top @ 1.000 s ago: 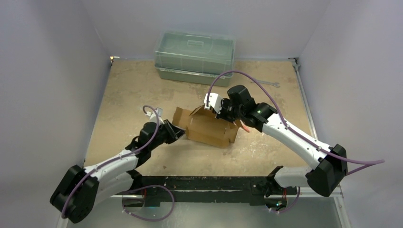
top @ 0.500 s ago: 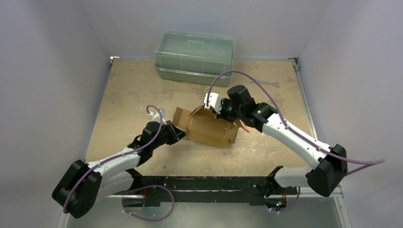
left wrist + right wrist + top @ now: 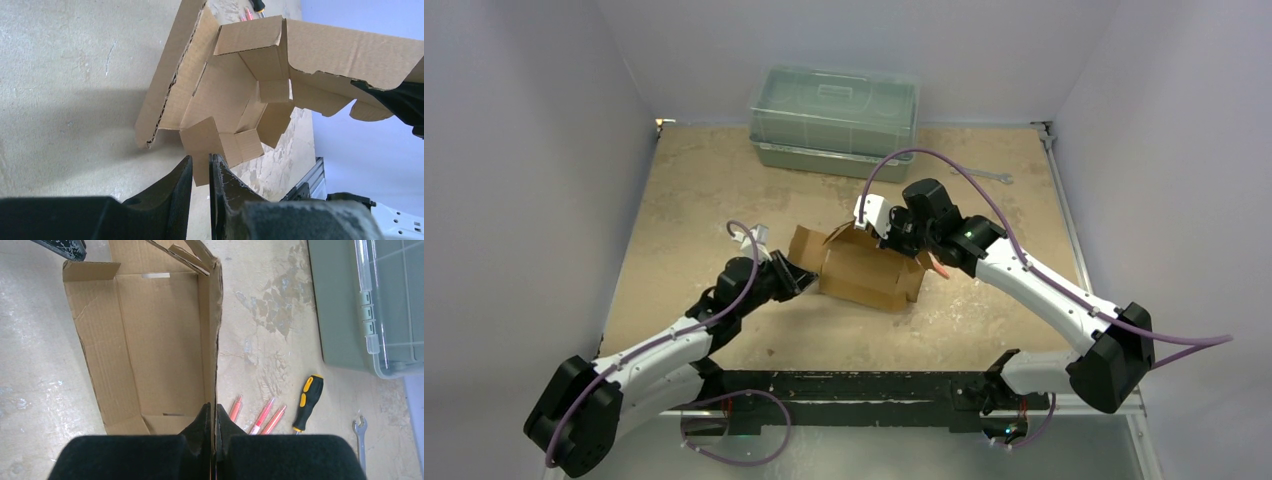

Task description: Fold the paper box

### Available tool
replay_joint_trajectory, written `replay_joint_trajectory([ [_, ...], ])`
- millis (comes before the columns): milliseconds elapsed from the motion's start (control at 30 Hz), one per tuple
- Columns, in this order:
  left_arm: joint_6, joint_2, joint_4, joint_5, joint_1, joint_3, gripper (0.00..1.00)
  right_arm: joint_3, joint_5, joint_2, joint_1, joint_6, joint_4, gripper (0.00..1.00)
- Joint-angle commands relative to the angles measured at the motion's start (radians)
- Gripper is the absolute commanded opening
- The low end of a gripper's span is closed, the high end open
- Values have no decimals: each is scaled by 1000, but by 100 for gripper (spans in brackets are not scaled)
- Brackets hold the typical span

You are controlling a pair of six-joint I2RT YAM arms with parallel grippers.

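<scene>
The paper box (image 3: 864, 270) is a brown cardboard carton, partly erected, lying mid-table with its flaps loose. My right gripper (image 3: 892, 240) is shut on the upper edge of its far long wall (image 3: 216, 340), and the open inside of the box (image 3: 155, 340) lies to the left of that wall. My left gripper (image 3: 796, 272) is at the box's left end. Its jaws (image 3: 200, 160) stand a narrow gap apart, and a small end flap (image 3: 210, 145) shows through the gap just beyond the tips. The box's open inside and loose flaps (image 3: 250, 90) show in the left wrist view.
A large translucent green-grey lidded bin (image 3: 834, 120) stands at the back. Right of the box lie several red pens (image 3: 265, 417), a yellow-and-black screwdriver (image 3: 307, 402) and a wrench (image 3: 359, 432). White walls close in the table on three sides.
The left arm's shoulder and elbow have swung a little to the left while its gripper stays at the box's left end. The right gripper and the box have hardly moved.
</scene>
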Motion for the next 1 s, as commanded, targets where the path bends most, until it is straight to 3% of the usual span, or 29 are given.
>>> replay_joint_trajectory([
  [0, 30, -13, -10, -14, -6, 28, 18, 6, -16, -4, -6, 17, 24, 0],
  [367, 43, 112, 93, 84, -20, 47, 18, 7, -24, 4, -6, 18, 23, 0],
  [967, 107, 297, 1, 54, -64, 121, 18, -10, -45, 12, -6, 25, 27, 0],
])
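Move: The small corner tab on the near-left corner of the paper box lies just off the left fingertips, about 2 cm to the right and 3 cm lower, level with them fore and aft. From the left hand, the box's left end flap is some 6 cm ahead, 2 cm left and 5 cm down; the box floor is about 9 cm right, 3 cm ahead and 6 cm down. From the right gripper, the tab lies roughly 13 cm left, 6 cm back and 11 cm below. Bring the left gripper down about 5 cm and some 2.5 cm to the right, easing slightly back, so that its fingertips bear down on the near-left corner tab. Tip the fingers a little farther down and turn them slightly clockwise on the way, leaving their small gap as it is. Keep the right gripper almost still, its pinch on the far wall unchanged. ##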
